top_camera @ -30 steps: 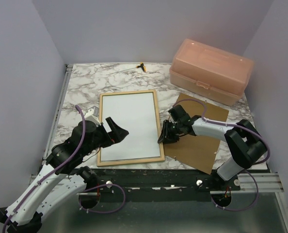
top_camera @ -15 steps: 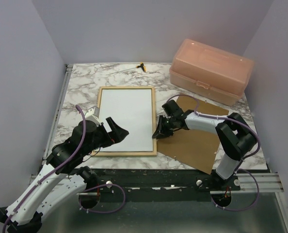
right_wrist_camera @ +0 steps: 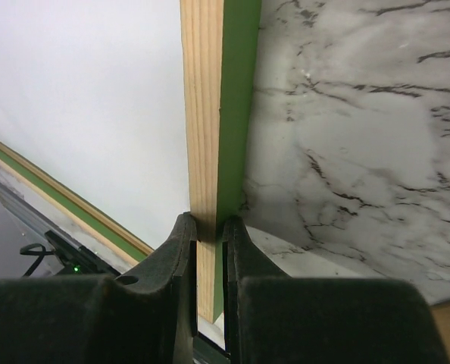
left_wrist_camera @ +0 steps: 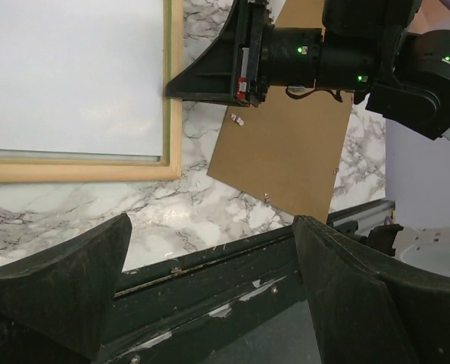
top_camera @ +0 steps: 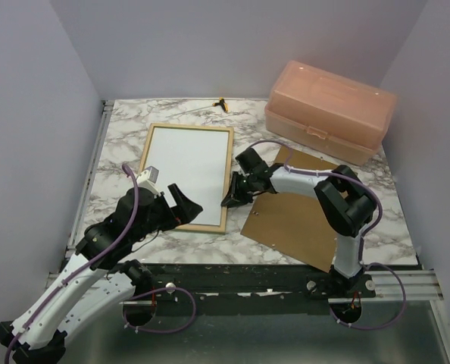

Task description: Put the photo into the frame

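The frame (top_camera: 191, 127) lies bare-wood side up on the marble table, left of centre. The photo (top_camera: 185, 171) rests inside it, white side up. My right gripper (top_camera: 229, 199) is shut on the frame's right rail near its near corner. In the right wrist view both pads clamp the wood-and-green rail (right_wrist_camera: 210, 114) beside the white photo (right_wrist_camera: 89, 98). My left gripper (top_camera: 168, 203) is open and empty over the frame's near rail. From the left wrist, the rail (left_wrist_camera: 173, 114), the photo (left_wrist_camera: 73, 76) and the right gripper (left_wrist_camera: 172, 89) show beyond its spread fingers (left_wrist_camera: 81, 280).
A brown hardboard backing panel (top_camera: 301, 220) lies flat to the right of the frame, partly under the right arm. A pink plastic lidded box (top_camera: 331, 110) stands at the back right. A small yellow and black item (top_camera: 222, 103) lies at the far edge.
The right gripper has shut on the frame's right rail and moved left and away, sliding and turning the frame with the photo. The left arm has barely moved.
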`<state>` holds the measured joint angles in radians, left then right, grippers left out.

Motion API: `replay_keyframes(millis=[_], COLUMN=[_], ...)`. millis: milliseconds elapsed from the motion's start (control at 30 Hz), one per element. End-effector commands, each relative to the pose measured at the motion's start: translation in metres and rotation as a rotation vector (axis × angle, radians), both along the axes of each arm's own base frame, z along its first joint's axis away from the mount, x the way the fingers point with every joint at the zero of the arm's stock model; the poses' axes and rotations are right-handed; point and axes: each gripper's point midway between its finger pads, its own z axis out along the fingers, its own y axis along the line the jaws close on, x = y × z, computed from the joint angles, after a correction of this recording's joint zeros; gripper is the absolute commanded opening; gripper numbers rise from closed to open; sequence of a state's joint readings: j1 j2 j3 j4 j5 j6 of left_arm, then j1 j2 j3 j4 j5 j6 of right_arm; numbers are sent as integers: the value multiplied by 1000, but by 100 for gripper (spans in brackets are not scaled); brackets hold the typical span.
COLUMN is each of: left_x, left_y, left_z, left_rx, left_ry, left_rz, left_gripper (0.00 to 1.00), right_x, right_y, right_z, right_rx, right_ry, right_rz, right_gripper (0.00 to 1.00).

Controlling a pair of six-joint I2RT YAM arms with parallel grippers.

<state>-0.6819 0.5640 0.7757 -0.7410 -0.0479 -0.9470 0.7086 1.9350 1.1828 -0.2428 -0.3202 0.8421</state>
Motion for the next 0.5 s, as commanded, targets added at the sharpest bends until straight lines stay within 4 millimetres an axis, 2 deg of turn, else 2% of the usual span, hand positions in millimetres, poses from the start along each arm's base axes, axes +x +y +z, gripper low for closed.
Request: replay_keyframes(millis=[0,100,133,167,300,467], left_x=[-1,-1,0,1,0,2], left_y=[-6,-8,-9,-10,-24,-46], left_z=[-3,-5,-7,-8,-13,-22], left_rx=[-13,-17,-17,-17,-46,-84], left_ry=[6,10,11,12,43,94], left_rz=[-26,-36,-37,-38,-90,-158], left_gripper=[92,92,92,92,92,92], right_x=[-3,-9,-11,-12,-18,-25], right_y=[19,13,11,9,1,-12], right_z=[9,11,14,16,29,40], right_rx=[59,68,70,72,89,94], right_ry=[-19,-29,-37,-43,-62,-77], right_rz=[12,9,6,1,-20,-37], right_gripper=[9,18,24,34,54,71])
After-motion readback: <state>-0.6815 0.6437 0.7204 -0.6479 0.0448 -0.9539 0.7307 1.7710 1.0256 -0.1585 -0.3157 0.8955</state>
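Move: Between the right hand's nearly shut fingers is the frame's right rail, at the hand point itself, with the frame's near right corner about 9 cm straight back along it. The white photo's middle lies some 8 cm ahead and 12 cm left, and the brown board's about 23 cm right and 1 cm back, both a couple of centimetres lower. From the left hand, the held spot of rail is roughly 11 cm ahead, 10 cm right and 19 cm below. Easing the still-pinched rail very slightly back and left, the right hand then opens its fingers and comes free, rising and drawing back about 2.5 cm each way, with the open fingers left above the rail. Wide open throughout, the left hand speeds up to the right and down, about 3 cm in all, towards the rail, touching nothing. ##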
